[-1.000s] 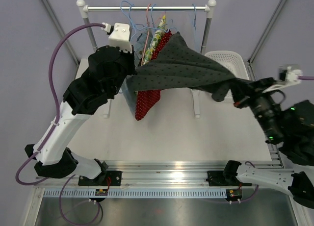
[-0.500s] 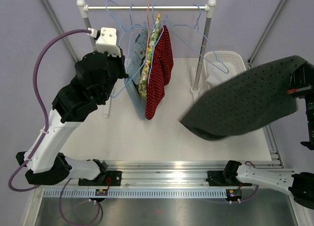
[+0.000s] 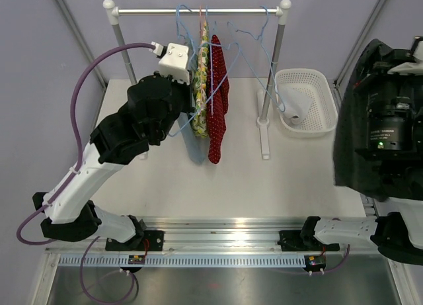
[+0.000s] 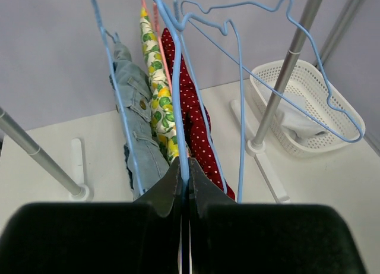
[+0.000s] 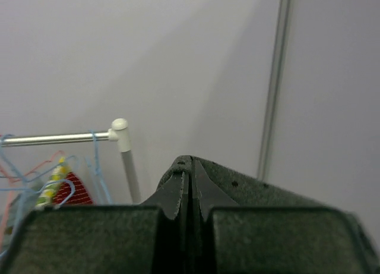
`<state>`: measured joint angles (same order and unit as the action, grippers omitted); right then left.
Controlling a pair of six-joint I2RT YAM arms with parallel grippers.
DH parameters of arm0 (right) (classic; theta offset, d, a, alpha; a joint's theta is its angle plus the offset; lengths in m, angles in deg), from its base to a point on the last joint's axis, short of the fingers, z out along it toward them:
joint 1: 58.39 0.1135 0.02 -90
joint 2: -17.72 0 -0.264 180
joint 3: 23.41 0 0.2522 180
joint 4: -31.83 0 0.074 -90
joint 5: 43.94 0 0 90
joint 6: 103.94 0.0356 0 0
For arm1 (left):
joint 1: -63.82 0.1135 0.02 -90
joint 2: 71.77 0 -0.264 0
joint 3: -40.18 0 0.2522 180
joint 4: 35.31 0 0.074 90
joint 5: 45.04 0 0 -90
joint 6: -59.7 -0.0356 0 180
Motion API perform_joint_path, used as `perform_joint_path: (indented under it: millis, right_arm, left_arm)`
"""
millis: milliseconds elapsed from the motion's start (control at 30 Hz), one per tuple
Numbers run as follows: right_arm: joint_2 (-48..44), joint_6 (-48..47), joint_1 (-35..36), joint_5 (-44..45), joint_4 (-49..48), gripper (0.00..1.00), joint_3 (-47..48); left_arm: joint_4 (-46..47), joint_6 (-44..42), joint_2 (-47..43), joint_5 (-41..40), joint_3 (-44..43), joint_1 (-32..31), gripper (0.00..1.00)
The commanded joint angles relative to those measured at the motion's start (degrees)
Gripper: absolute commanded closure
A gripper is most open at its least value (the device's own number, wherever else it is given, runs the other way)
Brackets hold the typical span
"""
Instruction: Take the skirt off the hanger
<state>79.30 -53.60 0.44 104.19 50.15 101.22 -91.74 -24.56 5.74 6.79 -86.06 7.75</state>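
The dark grey dotted skirt (image 3: 346,136) is off the rack and hangs at the far right of the top view, draped beside my raised right arm. My right gripper (image 5: 189,178) is shut on a fold of the skirt (image 5: 267,191), held high with the wall behind it. My left gripper (image 4: 184,174) is shut on the thin wire of a blue hanger (image 4: 176,90) that hangs from the rail (image 3: 198,11). An empty blue hanger (image 3: 254,48) hangs bare to the right of the clothes.
On the rail hang a denim garment (image 4: 135,116), a lemon-print garment (image 4: 155,84) and a red polka-dot garment (image 3: 217,100). A white basket (image 3: 317,123) with something pale inside stands at the back right, beside the rack's right post (image 3: 274,60).
The skirt came off the hanger: my right arm swung it right and up. My left arm dipped left, then returned to the rack with the hanger wire.
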Motion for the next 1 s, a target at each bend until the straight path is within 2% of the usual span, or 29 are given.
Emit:
perform_joint_path:
  millis: [0, 67, 167, 233, 267, 300, 333, 367, 433, 467, 533, 567, 833, 967]
  right_arm:
    - [2.84, -20.56, 0.06, 3.21, -11.74, 1.0, -1.78]
    - [3.28, -25.1, -0.9, 2.96, -16.83, 1.0, -3.2]
    - [3.37, -24.51, -6.69, -1.67, -15.03, 1.0, -4.43]
    - [3.81, -18.28, -11.78, -5.2, -9.35, 1.0, -3.56]
    - [5.37, -14.08, -16.77, -8.35, -7.04, 1.0, -2.68]
    - [6.7, -11.78, -19.77, -9.69, -4.93, 1.0, 0.2]
    - [8.19, -9.32, -22.68, -11.18, 2.49, 1.0, 2.05]
    - [12.12, -6.77, -29.23, -14.59, 6.48, 1.0, 4.42]
    - [16.62, 2.8, -35.24, -18.82, 17.44, 1.0, 13.29]
    - [20.29, 9.18, -41.02, -22.84, 19.33, 1.0, 15.84]
    - [22.78, 15.2, -45.54, -28.05, 22.76, 1.0, 20.16]
    - [25.32, 19.14, -47.12, -31.64, 23.39, 1.0, 21.31]
    - [39.13, 26.99, -54.42, -41.32, 25.15, 1.0, 32.73]
    - [46.15, 34.19, -57.77, -46.43, 24.54, 1.0, 36.43]
  left_arm:
    - [3.39, -1.43, 1.58, -1.9, -2.39, -1.14, 1.0]
    - [3.48, -1.52, 1.67, -1.82, -1.77, -1.32, 1.0]
    - [4.18, -1.34, 1.15, -1.73, -0.1, -1.23, 1.0]
    - [4.36, -1.26, 0.53, -1.29, 0.77, -1.32, 1.0]
    - [4.44, -1.26, 0.36, -1.2, 1.39, -1.32, 1.0]
    - [4.36, -1.34, 0.27, -1.2, 1.74, -1.32, 1.0]
    - [4.36, -1.43, -0.08, -1.11, 1.92, -1.32, 1.0]
    - [4.36, -1.43, -0.17, -1.11, 2.36, -1.32, 1.0]
    - [4.44, -1.61, -0.17, -1.03, 2.53, -1.32, 1.0]
    - [4.44, -1.69, -0.26, -1.03, 2.54, -1.32, 1.0]
    - [4.71, -1.96, -0.08, -0.76, 2.62, -1.32, 1.0]
    - [4.79, -2.05, 0.09, -0.85, 2.71, -1.32, 1.0]
    - [5.85, -3.98, 2.9, -1.11, 1.22, -1.32, 1.0]
    - [6.72, -4.86, 4.22, -1.38, 0.52, -1.32, 1.0]
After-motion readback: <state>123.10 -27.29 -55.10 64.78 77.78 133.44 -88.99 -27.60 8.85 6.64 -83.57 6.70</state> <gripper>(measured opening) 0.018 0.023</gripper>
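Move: The right hand, with the dark skirt already off its hanger, is bound for the white basket: about 34 cm ahead, 9 cm to its right and 60 cm below. The white cloth inside lies some 32 cm ahead, 5 cm right and equally low; the rack's right post top is about 24 cm ahead, 13 cm left and 10 cm lower. From the left hand, the basket is roughly 28 cm ahead, 47 cm right and 44 cm down. Still pinching the dark skirt, the right hand carries it forward nearly 30 cm towards the basket, slowly at first and then fast, drifting right and sinking about 10 cm over the second half. The wrist swings clockwise, then partly back, and ends tipped some 20 degrees farther down. The left hand keeps its grip on the bare blue hanger, easing a little right and down. ##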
